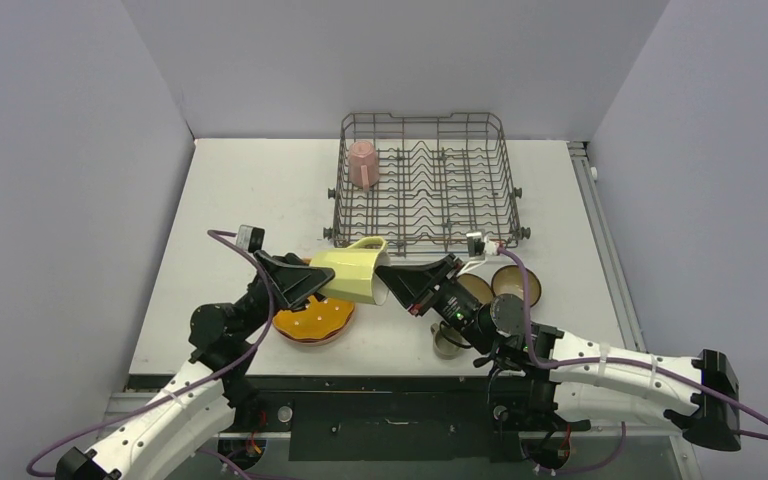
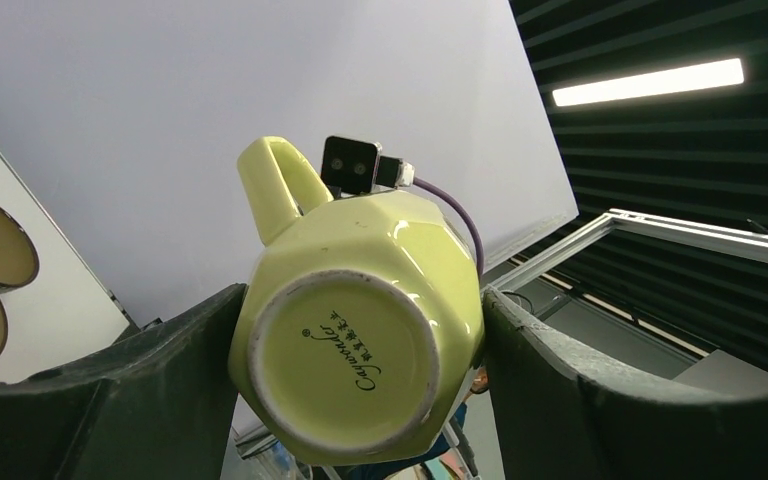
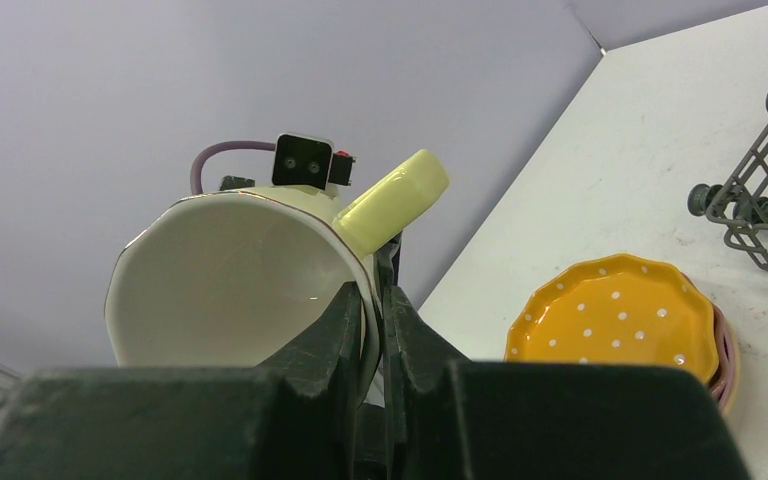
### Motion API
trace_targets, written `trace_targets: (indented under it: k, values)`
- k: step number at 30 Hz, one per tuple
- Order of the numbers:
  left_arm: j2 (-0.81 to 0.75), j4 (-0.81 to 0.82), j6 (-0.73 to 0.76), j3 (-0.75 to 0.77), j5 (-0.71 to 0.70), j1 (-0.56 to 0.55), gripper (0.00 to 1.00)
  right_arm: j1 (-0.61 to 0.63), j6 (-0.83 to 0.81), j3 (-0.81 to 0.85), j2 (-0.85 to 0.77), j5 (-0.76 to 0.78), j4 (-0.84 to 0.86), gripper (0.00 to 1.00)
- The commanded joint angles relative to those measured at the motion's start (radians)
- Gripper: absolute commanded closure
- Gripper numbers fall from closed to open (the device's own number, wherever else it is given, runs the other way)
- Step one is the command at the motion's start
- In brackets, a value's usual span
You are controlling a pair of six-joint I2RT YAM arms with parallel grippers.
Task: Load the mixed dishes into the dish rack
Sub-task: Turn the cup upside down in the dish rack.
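The pale yellow mug (image 1: 350,275) hangs on its side in mid-air between my two grippers. My left gripper (image 1: 310,280) spans its base end, both fingers pressed against the mug's (image 2: 360,330) faceted sides. My right gripper (image 1: 400,283) is shut on the mug's rim (image 3: 230,280), one finger inside and one outside, beside the handle. Below lies the orange white-dotted plate (image 1: 312,322) stacked on the pink plate (image 3: 725,350). The dish rack (image 1: 422,116) stands at the back with the pink mug (image 1: 364,163) at its left end.
Two brown bowls (image 1: 513,282) (image 1: 477,288) sit on the white table (image 1: 250,190) in front of the rack's right corner. A small grey-olive cup (image 1: 447,340) stands near the front edge, partly behind my right arm. Grey walls close in both sides.
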Motion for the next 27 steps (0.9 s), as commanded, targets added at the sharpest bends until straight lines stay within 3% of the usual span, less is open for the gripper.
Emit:
trace_targets:
  k: [1, 3, 5, 9, 21, 27]
  values:
    - [-0.002, 0.089, 0.016, 0.050, 0.000, 0.003, 0.64, 0.008, 0.002, 0.001, -0.056, 0.036, 0.121, 1.00]
    - [-0.007, 0.082, 0.017, 0.047, -0.009, 0.004, 0.87, 0.009, 0.001, -0.006, -0.065, 0.037, 0.119, 1.00]
    - [-0.012, 0.059, 0.019, 0.048, -0.017, 0.003, 1.00, 0.008, -0.001, -0.007, -0.074, 0.039, 0.112, 1.00]
    - [-0.017, 0.043, 0.025, 0.052, -0.028, 0.003, 1.00, 0.009, -0.002, -0.007, -0.090, 0.044, 0.086, 0.97]
    - [-0.067, -0.042, 0.069, 0.051, -0.107, 0.004, 1.00, 0.007, -0.017, -0.015, -0.165, 0.059, -0.030, 0.70]
    - [-0.037, -0.050, 0.091, 0.075, -0.070, 0.004, 1.00, 0.007, -0.034, -0.008, -0.218, 0.078, -0.143, 0.65]
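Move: The yellow cup lies sideways between the hands: its middle is about 4 cm to the right of the left hand that holds its base end, and 5 cm left and 2 cm back of the right hand. From the left hand the dish rack's middle is some 45 cm ahead, 21 cm right and 31 cm down, the pink cup 50 cm ahead, 5 cm right and 28 cm down, and the orange plate 11 cm ahead, 7 cm left and 33 cm down. The right fingers, still pinching the yellow cup's rim, open part-way and let go, and the right hand backs off about 4 cm to its right, rising some 2.5 cm as it leaves. The left hand keeps its grip on the base end, eases slightly down and forward late on, and swings about 5 degrees counter-clockwise. ##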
